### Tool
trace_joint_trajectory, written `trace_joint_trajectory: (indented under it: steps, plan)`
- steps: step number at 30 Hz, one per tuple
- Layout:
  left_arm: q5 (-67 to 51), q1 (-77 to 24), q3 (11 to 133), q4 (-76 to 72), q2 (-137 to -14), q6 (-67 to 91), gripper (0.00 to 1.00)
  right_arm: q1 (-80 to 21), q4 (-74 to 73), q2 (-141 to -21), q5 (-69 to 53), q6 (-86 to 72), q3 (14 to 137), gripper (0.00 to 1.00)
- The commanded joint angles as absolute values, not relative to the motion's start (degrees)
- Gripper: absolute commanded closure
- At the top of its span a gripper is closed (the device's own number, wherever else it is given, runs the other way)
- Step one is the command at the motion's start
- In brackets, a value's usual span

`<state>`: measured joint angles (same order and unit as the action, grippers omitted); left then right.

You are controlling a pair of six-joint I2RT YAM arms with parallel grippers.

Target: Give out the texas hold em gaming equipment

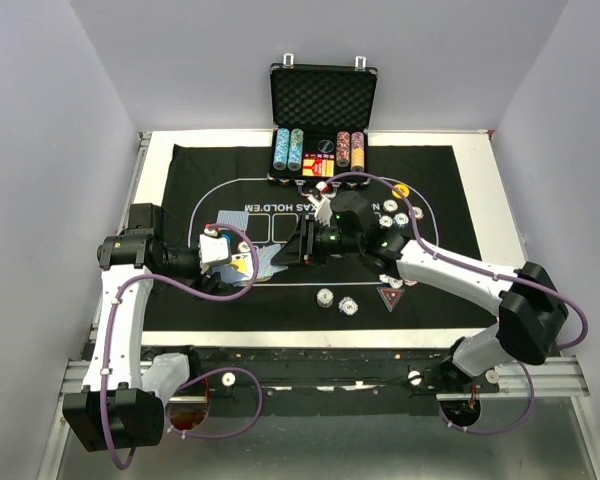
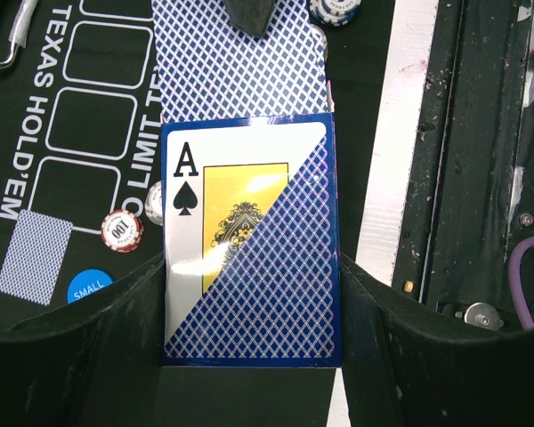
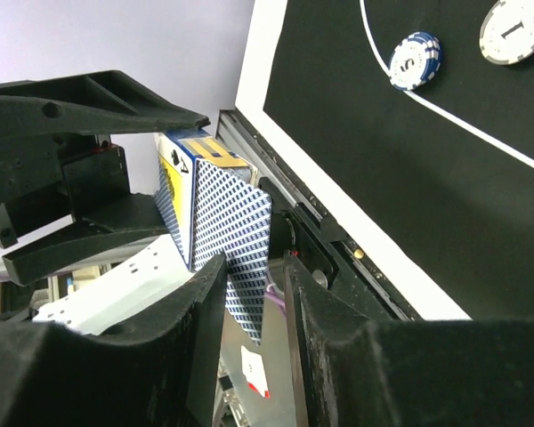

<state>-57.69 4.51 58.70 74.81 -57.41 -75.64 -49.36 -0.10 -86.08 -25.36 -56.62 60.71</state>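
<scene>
My left gripper (image 2: 249, 294) is shut on a pack of blue-backed cards (image 2: 249, 267) with an ace of spades on its face, held above the mat's left side (image 1: 223, 252). One blue-backed card (image 2: 240, 71) sticks out of the pack's far end. My right gripper (image 3: 254, 267) straddles that card (image 3: 245, 222). The card lies against one finger, with a gap to the other, so the jaws stand open. On the mat lie a face-down card (image 2: 34, 256), striped chips (image 1: 325, 297), a blue button (image 2: 89, 286), a yellow button (image 1: 402, 190) and a red triangular marker (image 1: 390, 297).
The open black case (image 1: 323, 100) with chip rows stands at the mat's far edge. More chips (image 1: 400, 218) lie under the right arm. The black mat (image 1: 180, 170) sits on a white board, with a metal rail along the near edge.
</scene>
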Motion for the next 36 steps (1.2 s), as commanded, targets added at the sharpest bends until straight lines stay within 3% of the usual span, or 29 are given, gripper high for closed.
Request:
trace_joint_trajectory:
  steps: [1, 12, 17, 36]
  plan:
    - [-61.9, 4.8, 60.5, 74.3, -56.9, -76.6, 0.53, -48.5, 1.3, -83.6, -26.0, -57.9, 59.8, 0.64]
    - [-61.7, 4.9, 60.6, 73.9, -57.2, -76.3, 0.53, -46.1, 6.1, -80.3, -29.6, -62.2, 56.3, 0.85]
    - [-61.6, 4.8, 60.6, 73.9, -57.3, -76.1, 0.53, -43.7, 10.4, -79.3, -32.3, -65.4, 53.2, 0.99]
    - [-61.3, 4.8, 60.7, 73.7, -57.1, -75.8, 0.53, -25.8, 11.0, -73.8, -39.7, -67.4, 48.4, 0.99]
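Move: Straddling the free end of the playing card half out of the boxed deck, the right fingers have the card's middle about 3 cm to their left and 1 cm back. Some 18 cm below, the near white chip stack lies 10 cm right and 3 cm back, and the red chip 12 cm left and 11 cm ahead. The left hand, already holding the deck box, has that card's middle about 8 cm to its right, 1 cm ahead and 3 cm lower. Closing fully from not quite half open, the right fingers pinch the card's end while easing a couple of centimetres right and up. They then draw the card away from the box, speeding up to the right and forward, about 10 cm right, 7 forward and 4 up in all, turning some 15 degrees clockwise as the fingertips lift a little. The left hand stays put, still gripping the box. ##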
